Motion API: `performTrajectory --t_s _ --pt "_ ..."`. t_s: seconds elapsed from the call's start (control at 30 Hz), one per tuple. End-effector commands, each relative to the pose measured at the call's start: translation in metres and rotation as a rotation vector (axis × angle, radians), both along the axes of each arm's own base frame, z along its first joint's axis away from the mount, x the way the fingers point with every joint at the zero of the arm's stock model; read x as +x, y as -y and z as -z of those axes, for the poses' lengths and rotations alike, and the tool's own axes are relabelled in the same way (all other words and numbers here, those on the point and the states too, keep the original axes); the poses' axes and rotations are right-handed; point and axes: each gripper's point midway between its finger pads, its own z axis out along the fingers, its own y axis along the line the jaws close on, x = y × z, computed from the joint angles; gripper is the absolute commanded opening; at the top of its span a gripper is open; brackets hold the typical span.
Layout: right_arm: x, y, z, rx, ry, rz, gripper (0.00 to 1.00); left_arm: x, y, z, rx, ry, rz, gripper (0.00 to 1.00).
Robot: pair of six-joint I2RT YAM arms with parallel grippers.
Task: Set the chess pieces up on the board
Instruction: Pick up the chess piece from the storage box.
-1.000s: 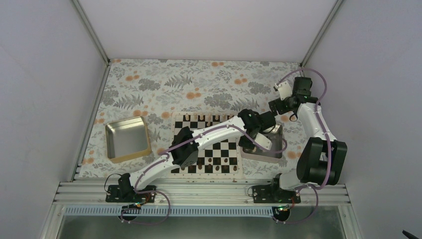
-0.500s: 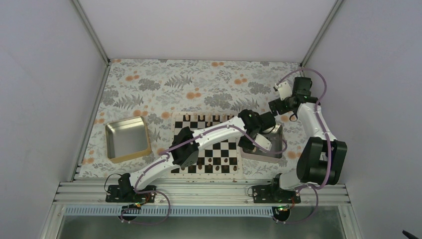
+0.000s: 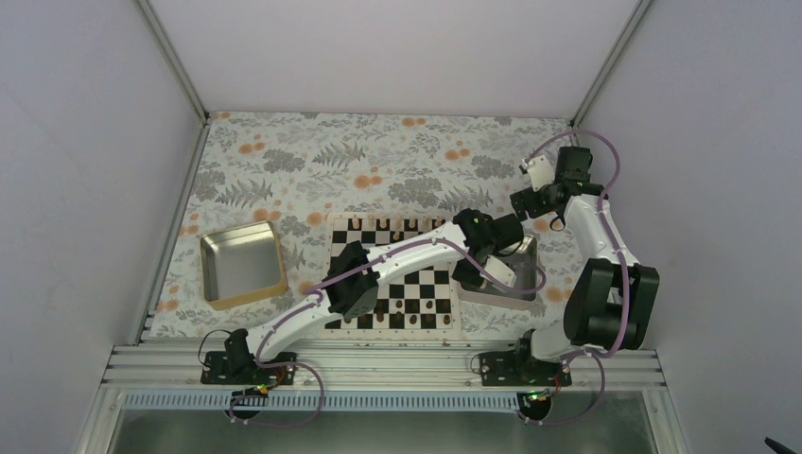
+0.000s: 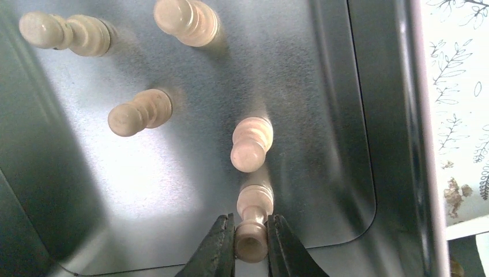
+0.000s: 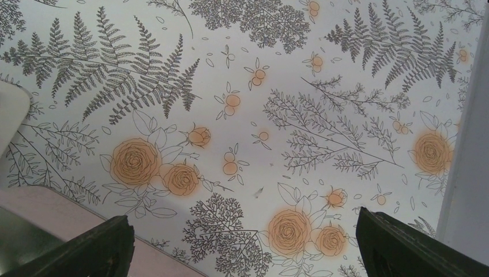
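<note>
In the left wrist view my left gripper (image 4: 251,242) is shut on a pale tan pawn (image 4: 254,202) by its head, low inside the right steel tray (image 4: 323,86). Several more pale chess pieces lie in that tray, one (image 4: 251,144) just beyond the held pawn, another (image 4: 140,111) to the left. From above, the left arm reaches across the board (image 3: 416,284) into the tray (image 3: 492,295). My right gripper (image 3: 537,172) hangs open over the flowered cloth at the far right, its fingers (image 5: 86,248) wide apart with nothing between them.
Pale tan chessmen stand along the board's far row (image 3: 378,227), and more pieces stand on its near rows (image 3: 407,307). A second steel tray (image 3: 243,265) sits left of the board. The patterned cloth (image 3: 312,161) covers the table up to the enclosure walls.
The left gripper's jaws have closed in on the pawn; the arm itself has barely shifted. The right arm has stayed where it was.
</note>
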Motion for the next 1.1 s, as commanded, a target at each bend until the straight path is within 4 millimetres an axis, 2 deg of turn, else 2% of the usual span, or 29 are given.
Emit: performTrajectory --t_s 0.0,0.2,0.47,0.6,0.73,0.9,1.0,1.07 --pt "-0.003 -0.005 0.009 0.000 -0.023 -0.021 0.98 -0.003 0.001 0.004 0.008 -0.004 0.013 0.11" --pt "-0.003 -0.005 0.009 0.000 -0.024 -0.020 0.98 -0.001 0.005 -0.001 -0.005 0.024 0.018 0.10" --pt "-0.003 -0.005 0.010 -0.003 -0.025 -0.021 0.98 0.009 0.011 -0.030 -0.052 0.115 0.012 0.10" --pt "-0.003 -0.004 0.012 -0.004 -0.030 -0.018 0.98 0.020 0.012 -0.059 -0.093 0.183 -0.005 0.10" --pt "-0.002 -0.003 0.012 -0.009 -0.030 -0.012 0.98 0.029 0.011 -0.100 -0.158 0.255 -0.027 0.10" --pt "-0.001 -0.002 0.009 -0.011 -0.021 -0.001 0.98 0.047 -0.007 -0.136 -0.184 0.310 -0.085 0.11" --pt "0.001 -0.001 0.007 -0.014 -0.012 0.002 0.99 0.066 -0.030 -0.146 -0.169 0.304 -0.155 0.11" --pt "0.001 -0.001 0.006 -0.013 -0.011 0.004 0.99 0.080 -0.053 -0.147 -0.142 0.276 -0.216 0.11"
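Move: The left hand already has the chess piece pinched near the storage box's left side, the piece's middle about 1 cm below the hand point. The far rows of the board, where light pieces stand, centre some 13 cm ahead and 19 cm left. The nearest piece left in the box stands level with the hand, about 3 cm right; another is 3 cm ahead and 4 cm right. From the right hand, the held piece is roughly 16 cm back, 13 cm left and 11 cm lower. Upward, slowly at first and then fast, the left arm lifts the pinched chess piece about 13 cm out of the storage box, carrying it some 5 cm forward and over its rim. The wrist tilts roughly 20 degrees, fingertips swinging forward and a little right, while the fingers keep their closed hold. ##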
